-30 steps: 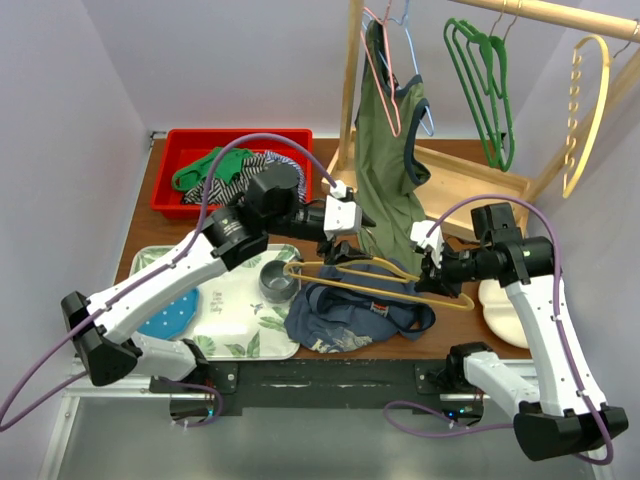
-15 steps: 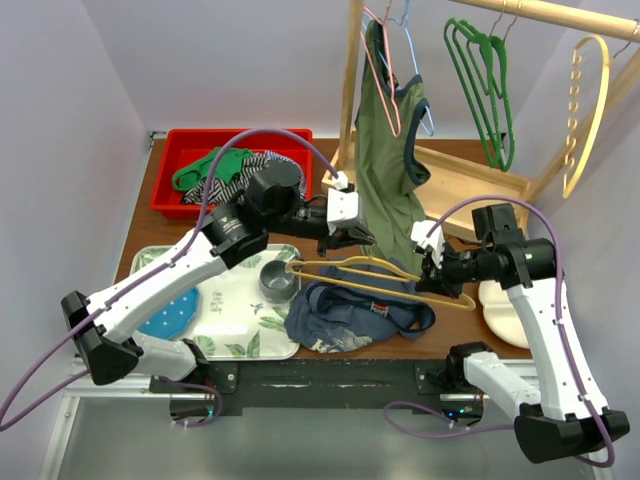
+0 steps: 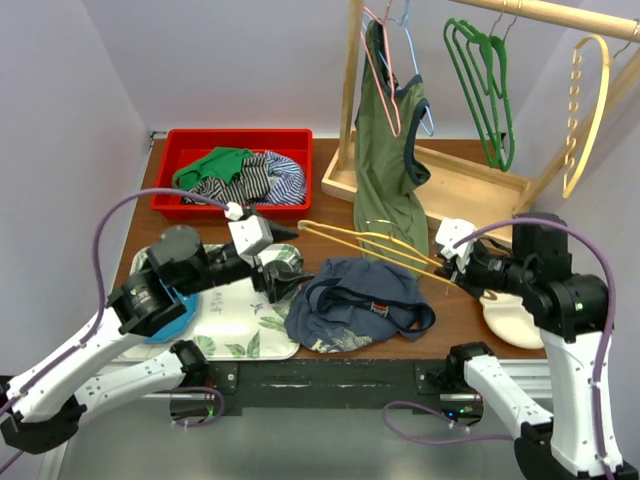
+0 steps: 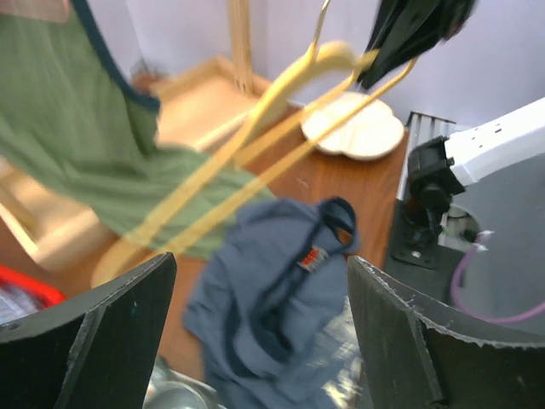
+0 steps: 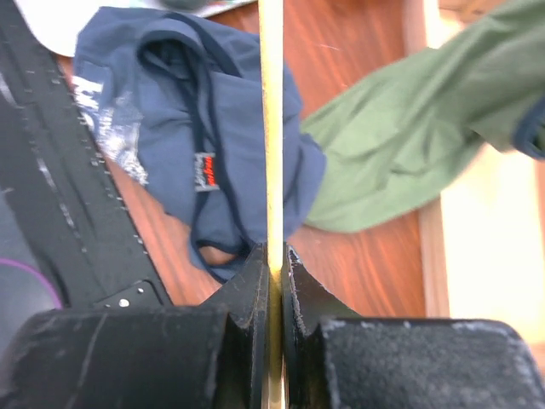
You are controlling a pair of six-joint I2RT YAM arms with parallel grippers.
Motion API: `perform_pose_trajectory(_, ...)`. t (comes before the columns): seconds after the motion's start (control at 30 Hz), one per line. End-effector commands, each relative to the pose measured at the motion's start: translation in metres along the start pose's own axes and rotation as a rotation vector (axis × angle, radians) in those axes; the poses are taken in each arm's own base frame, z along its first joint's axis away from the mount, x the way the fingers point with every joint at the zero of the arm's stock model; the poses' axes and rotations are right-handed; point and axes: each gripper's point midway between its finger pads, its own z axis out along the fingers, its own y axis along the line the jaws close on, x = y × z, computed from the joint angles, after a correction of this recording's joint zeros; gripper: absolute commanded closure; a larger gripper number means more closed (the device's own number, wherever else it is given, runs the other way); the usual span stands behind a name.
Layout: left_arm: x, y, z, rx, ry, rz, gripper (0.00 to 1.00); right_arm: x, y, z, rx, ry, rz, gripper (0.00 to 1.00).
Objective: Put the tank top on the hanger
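The navy-blue tank top [image 3: 360, 305] lies crumpled on the table near the front edge. The mustard-yellow hanger [image 3: 370, 245] slants in the air above it, running from near the middle down to my right gripper [image 3: 452, 278]. In the right wrist view that gripper [image 5: 273, 256] is shut on the hanger's thin bar [image 5: 272, 128], with the tank top [image 5: 196, 153] below. My left gripper [image 3: 290, 272] hovers left of the tank top, over the tray, and holds nothing. Its jaws [image 4: 260, 260] stand wide open, and between them show the tank top [image 4: 272, 298] and the hanger [image 4: 255, 145].
A red bin [image 3: 175, 200] of clothes stands at the back left, a leaf-print tray [image 3: 230, 335] at the front left. The wooden rack [image 3: 352, 90] carries an olive-green top [image 3: 385, 170], green hangers [image 3: 485, 90] and a holed yellow hanger [image 3: 585, 110]. A white dish [image 3: 505, 320] lies at the right.
My left gripper let go of the hanger, opened and pulled back toward the near left. The right gripper drew slightly right, and the hanger now hangs from it alone.
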Motion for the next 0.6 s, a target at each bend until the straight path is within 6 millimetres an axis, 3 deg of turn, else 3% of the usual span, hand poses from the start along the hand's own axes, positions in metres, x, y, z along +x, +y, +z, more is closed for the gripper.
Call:
perform_pose_trajectory(0.0, 0.096, 0.002, 0.010, -0.122, 0.164, -0.396, 0.15, 0.048, 0.020, -0.021, 0.035, 0.209, 0.122, 1.00)
perform_pose_trajectory(0.07, 0.117, -0.008, 0.016, -0.120, 0.201, -0.514, 0.19, 0.050, 0.018, -0.023, 0.056, 0.220, 0.131, 1.00)
perform_pose_trajectory(0.13, 0.136, -0.007, 0.022, -0.177, 0.232, -0.541, 0.20, 0.046, 0.017, -0.026, 0.071, 0.202, 0.134, 1.00)
perform_pose_trajectory(0.17, 0.149, -0.016, 0.028, -0.184, 0.282, -0.553, 0.20, 0.043, 0.016, -0.028, 0.084, 0.192, 0.134, 1.00)
perform_pose_trajectory(0.23, 0.155, -0.010, 0.036, -0.263, 0.313, -0.533, 0.20, 0.038, 0.017, -0.028, 0.077, 0.169, 0.141, 1.00)
perform_pose_trajectory(0.27, 0.178, -0.009, 0.039, -0.309, 0.406, -0.541, 0.21, 0.035, 0.017, -0.029, 0.077, 0.163, 0.138, 1.00)
perform_pose_trajectory(0.3, 0.173, -0.004, 0.044, -0.335, 0.419, -0.533, 0.24, 0.035, 0.016, -0.031, 0.090, 0.165, 0.142, 1.00)
perform_pose_trajectory(0.37, 0.197, 0.007, 0.044, -0.439, 0.528, -0.502, 0.30, 0.043, 0.004, -0.043, 0.176, 0.224, 0.111, 1.00)
perform_pose_trajectory(0.43, 0.197, 0.014, 0.049, -0.482, 0.536, -0.473, 0.33, 0.047, -0.002, -0.053, 0.232, 0.258, 0.074, 1.00)
perform_pose_trajectory(0.57, 0.211, 0.022, 0.053, -0.546, 0.576, -0.443, 0.37, 0.050, 0.007, -0.054, 0.237, 0.241, 0.079, 1.00)
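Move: The crumpled blue tank top lies some 12 cm to the right of the empty left hand and 3 cm ahead, about 34 cm below. Beneath that hand, the mug stands roughly 6 cm to the left and 8 cm ahead; the green garment's hem trails about 19 cm right and 15 cm ahead. From the right hand, which holds the yellow hanger, the blue tank top is about 15 cm left, 3 cm ahead and 28 cm down. Right fingers keep the yellow hanger pinched, carrying it about 5 cm to the right, away from over the tank top, while the wrist turns clockwise. Meanwhile the left hand plunges some 22 cm towards the tank top, fast then slowing, with a slight drift right; its fingers tip downwards, swing counter-clockwise and partly close, still short of the cloth. ##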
